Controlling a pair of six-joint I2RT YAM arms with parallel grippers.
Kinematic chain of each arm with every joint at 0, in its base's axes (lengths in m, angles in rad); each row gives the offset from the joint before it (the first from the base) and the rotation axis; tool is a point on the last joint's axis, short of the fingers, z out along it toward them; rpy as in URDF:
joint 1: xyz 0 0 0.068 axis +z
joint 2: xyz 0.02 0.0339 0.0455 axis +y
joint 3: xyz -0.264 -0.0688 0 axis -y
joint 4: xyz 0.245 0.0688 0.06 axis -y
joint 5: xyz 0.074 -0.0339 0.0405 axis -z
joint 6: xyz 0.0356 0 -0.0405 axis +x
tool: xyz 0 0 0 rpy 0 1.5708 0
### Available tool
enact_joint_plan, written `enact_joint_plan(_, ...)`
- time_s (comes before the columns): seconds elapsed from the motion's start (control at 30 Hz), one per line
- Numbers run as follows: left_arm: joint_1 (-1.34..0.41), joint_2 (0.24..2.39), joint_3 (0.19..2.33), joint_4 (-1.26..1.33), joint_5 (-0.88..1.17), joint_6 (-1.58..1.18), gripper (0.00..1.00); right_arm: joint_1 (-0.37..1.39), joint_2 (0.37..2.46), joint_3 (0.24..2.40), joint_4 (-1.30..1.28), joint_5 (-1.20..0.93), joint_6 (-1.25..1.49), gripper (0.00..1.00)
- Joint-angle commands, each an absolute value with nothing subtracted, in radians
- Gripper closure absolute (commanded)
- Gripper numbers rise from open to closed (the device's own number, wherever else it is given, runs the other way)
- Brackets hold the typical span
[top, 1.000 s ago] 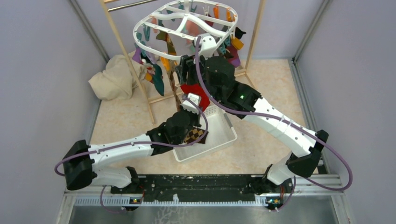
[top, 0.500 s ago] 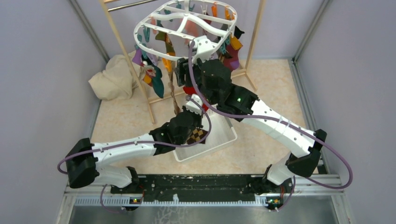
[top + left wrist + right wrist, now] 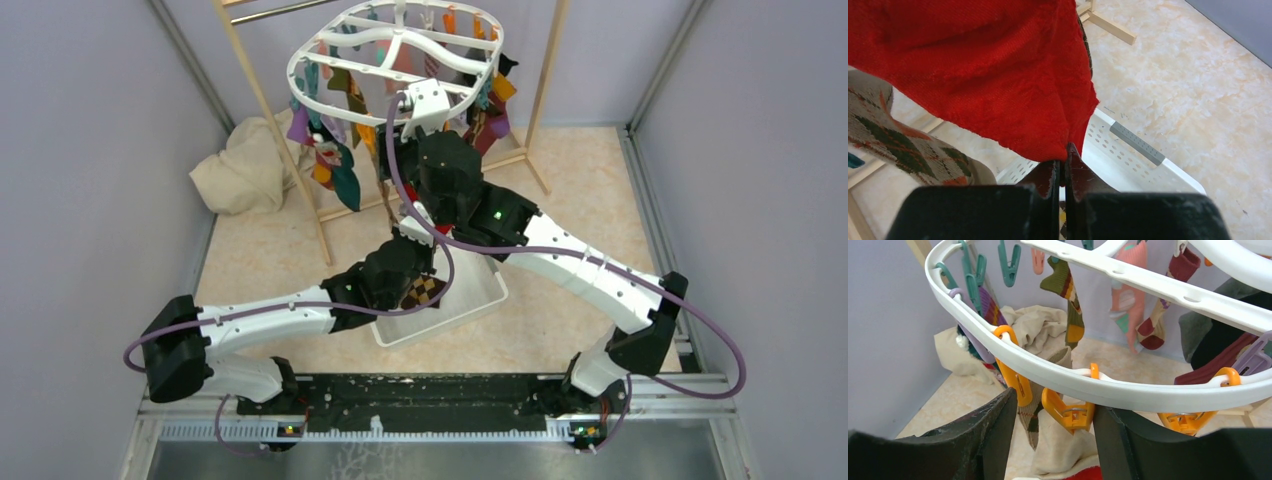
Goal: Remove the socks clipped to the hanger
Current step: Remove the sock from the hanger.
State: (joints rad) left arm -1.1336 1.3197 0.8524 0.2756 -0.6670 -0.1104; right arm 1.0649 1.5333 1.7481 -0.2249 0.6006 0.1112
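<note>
The white hanger (image 3: 293, 72) hangs at the back with several socks (image 3: 340, 180) clipped to its pegs. My left gripper (image 3: 1064, 155) is shut on the lower edge of a red sock (image 3: 988, 75), which hangs above the basket. My right gripper (image 3: 1055, 405) stands open just under the hanger rim (image 3: 1128, 392). Its fingers sit either side of an orange peg (image 3: 1068, 412), the right one against it. That peg holds a cream cuff with red fabric (image 3: 1088, 475) below it. Pink (image 3: 1128, 300) and maroon (image 3: 1168, 305) socks hang further back.
A white mesh basket (image 3: 470, 290) lies under the left wrist, with a check sock (image 3: 422, 290) in it. The wooden rack poles (image 3: 270, 120) straddle the hanger. A cream cloth bundle (image 3: 240, 165) lies back left. Grey walls close both sides.
My right arm has barely moved, and its fingers still sit under the hanger rim. The hanger has swung slightly away. My left gripper has kept its hold on the red sock.
</note>
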Motion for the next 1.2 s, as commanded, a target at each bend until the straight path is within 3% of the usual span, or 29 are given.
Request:
enact_joint_plan(0.0, -1.144, 1.318, 0.877, 0.275, -0.681, -0.1, 1.0, 1.074, 1.52, 1.755, -0.141, 0.65, 0.089, 0.45)
enact_joint_plan(0.23, -1.146, 1.315, 0.868, 0.277, -0.684, -0.106, 1.0, 1.074, 1.504, 1.732, -0.099, 0.677, 0.07, 0.53)
enact_joint_plan(0.47, -1.146, 1.311, 0.865, 0.276, -0.683, -0.108, 1.0, 1.074, 1.496, 1.721, -0.087, 0.677, 0.064, 0.75)
enact_joint_plan(0.77, -1.148, 1.301, 0.858, 0.273, -0.681, -0.112, 1.0, 1.074, 1.488, 1.712, -0.08, 0.673, 0.062, 0.96)
enact_joint_plan(1.07, -1.152, 1.281, 0.856, 0.26, -0.661, -0.121, 1.0, 1.074, 1.475, 1.689, -0.075, 0.673, 0.07, 0.98)
enact_joint_plan(1.17, -1.154, 1.271, 0.858, 0.243, -0.648, -0.131, 1.0, 1.074, 1.464, 1.679, -0.084, 0.672, 0.08, 0.84)
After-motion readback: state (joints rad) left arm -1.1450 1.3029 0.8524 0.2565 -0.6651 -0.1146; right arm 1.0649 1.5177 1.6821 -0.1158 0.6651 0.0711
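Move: The orange clip holding the red sock already stands between the right hand's open fingers, about 1 cm ahead, 1 cm to the right and at finger height. The hanger rim runs 2 cm ahead and 3 cm above. Another orange clip hangs 2 cm ahead and 6 cm left, a third 3 cm ahead and 8 cm right. From the left hand, holding the sock's lower end, the red sock's clip is some 6 cm ahead, 5 cm left and 20 cm up. The right fingers close to about half their opening and pinch the orange clip's handles under the hanger rim, gripping firmly and then keeping the squeeze, as the hand shifts only about 1 cm forward and to the right, turning a few degrees clockwise. The left hand stays nearly in place below, fingers still shut on the red sock's end. ##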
